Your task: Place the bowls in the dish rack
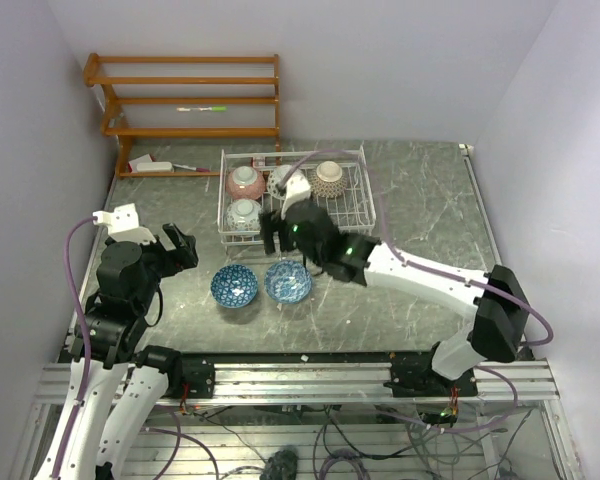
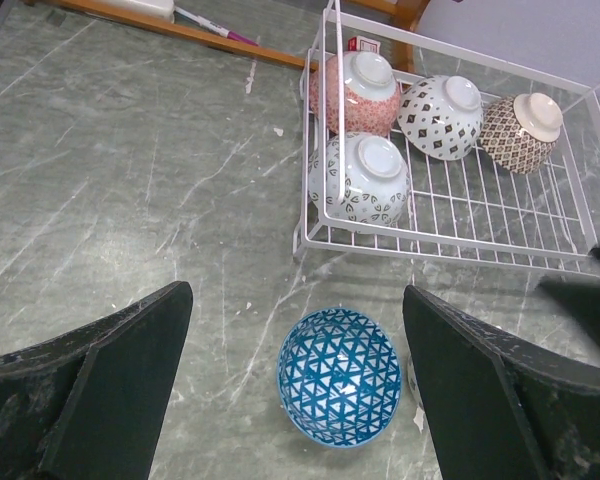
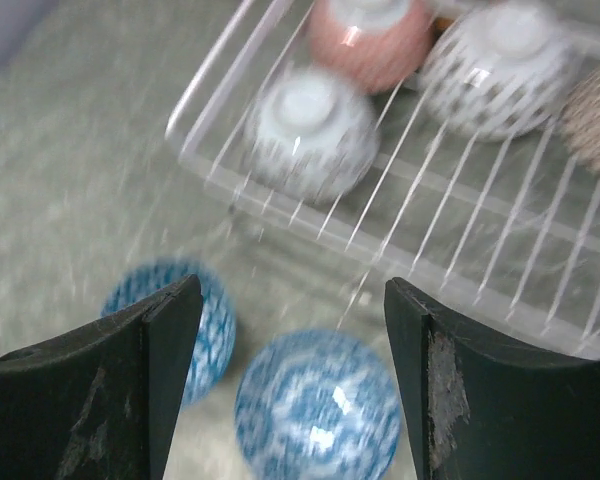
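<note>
The white wire dish rack (image 1: 346, 211) (image 2: 490, 215) (image 3: 460, 230) holds several bowls upside down: a red one (image 1: 245, 182) (image 2: 355, 92), a black-and-white one (image 1: 284, 180) (image 2: 440, 115), a tan one (image 1: 329, 178) (image 2: 520, 130) and a pale one with a dark pattern (image 1: 244, 214) (image 2: 360, 178). Two blue bowls (image 1: 234, 286) (image 1: 288, 282) stand upright on the table in front of the rack. My right gripper (image 1: 278, 238) (image 3: 292, 290) hangs open and empty over the right blue bowl (image 3: 315, 405); its view is blurred. My left gripper (image 1: 185, 245) (image 2: 295, 295) is open above the table, back and to the left of the left blue bowl (image 2: 340, 388).
An orange-brown wooden shelf unit (image 1: 190, 100) stands at the back left against the wall, with a pen and a small white item on its lower boards. The table's metal rail runs along the near edge by the arm bases.
</note>
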You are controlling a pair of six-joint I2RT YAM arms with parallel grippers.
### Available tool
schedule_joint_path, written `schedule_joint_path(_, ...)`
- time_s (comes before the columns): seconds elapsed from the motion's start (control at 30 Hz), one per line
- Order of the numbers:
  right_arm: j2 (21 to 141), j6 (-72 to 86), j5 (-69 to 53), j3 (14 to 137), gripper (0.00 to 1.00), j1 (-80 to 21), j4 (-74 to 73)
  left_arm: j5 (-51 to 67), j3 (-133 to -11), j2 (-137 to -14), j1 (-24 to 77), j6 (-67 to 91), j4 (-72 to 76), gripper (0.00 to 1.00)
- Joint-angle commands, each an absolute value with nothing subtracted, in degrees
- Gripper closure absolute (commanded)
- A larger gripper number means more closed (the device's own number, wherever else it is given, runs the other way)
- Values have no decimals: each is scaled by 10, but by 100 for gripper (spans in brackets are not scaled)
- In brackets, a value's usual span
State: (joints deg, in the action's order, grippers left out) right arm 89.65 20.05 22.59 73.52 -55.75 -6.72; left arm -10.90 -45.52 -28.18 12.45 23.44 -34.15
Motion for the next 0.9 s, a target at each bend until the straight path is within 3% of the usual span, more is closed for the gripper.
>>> schedule_joint_path(0.0, 880, 181, 222, 663, 27, -629, -116, -106, -454, -281, 117, 236, -335, 2)
schedule_joint_path(0.23, 875, 164, 211, 608, 36, -679, -117, -105, -455, -284, 117, 235, -336, 3)
schedule_joint_path(0.53, 967, 140, 162, 620, 48, -679, -105, -108, -455, -282, 117, 236, -337, 2)
schedule_joint_path(0.87, 1008, 141, 161, 621, 53, -679, -90, -106, -455, -283, 117, 236, -337, 2)
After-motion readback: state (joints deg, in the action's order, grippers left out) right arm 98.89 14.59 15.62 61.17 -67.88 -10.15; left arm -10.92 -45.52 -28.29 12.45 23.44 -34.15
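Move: Behind and below the right hand, the light blue bowl sits about 9 cm back, 3 cm to its right and some 21 cm down. The dark blue bowl stands roughly 12 cm to the left of the light blue one and level with it. In the rack, the white bowl is about 7 cm ahead of the hand, 7 cm left and 17 cm below. From the left hand, the light blue bowl lies some 17 cm right, 2 cm back and 23 cm down. Swooping away from the rack, the right hand first goes back and down together, about 11 cm each way, then sinks nearly straight for another 7 cm towards the light blue bowl's near-left rim. The wrist tips the fingers more steeply down and swings some 20 degrees counter-clockwise as they narrow to about half open, ending astride the rim, one outside and one over the hollow; no touch can be made out. ##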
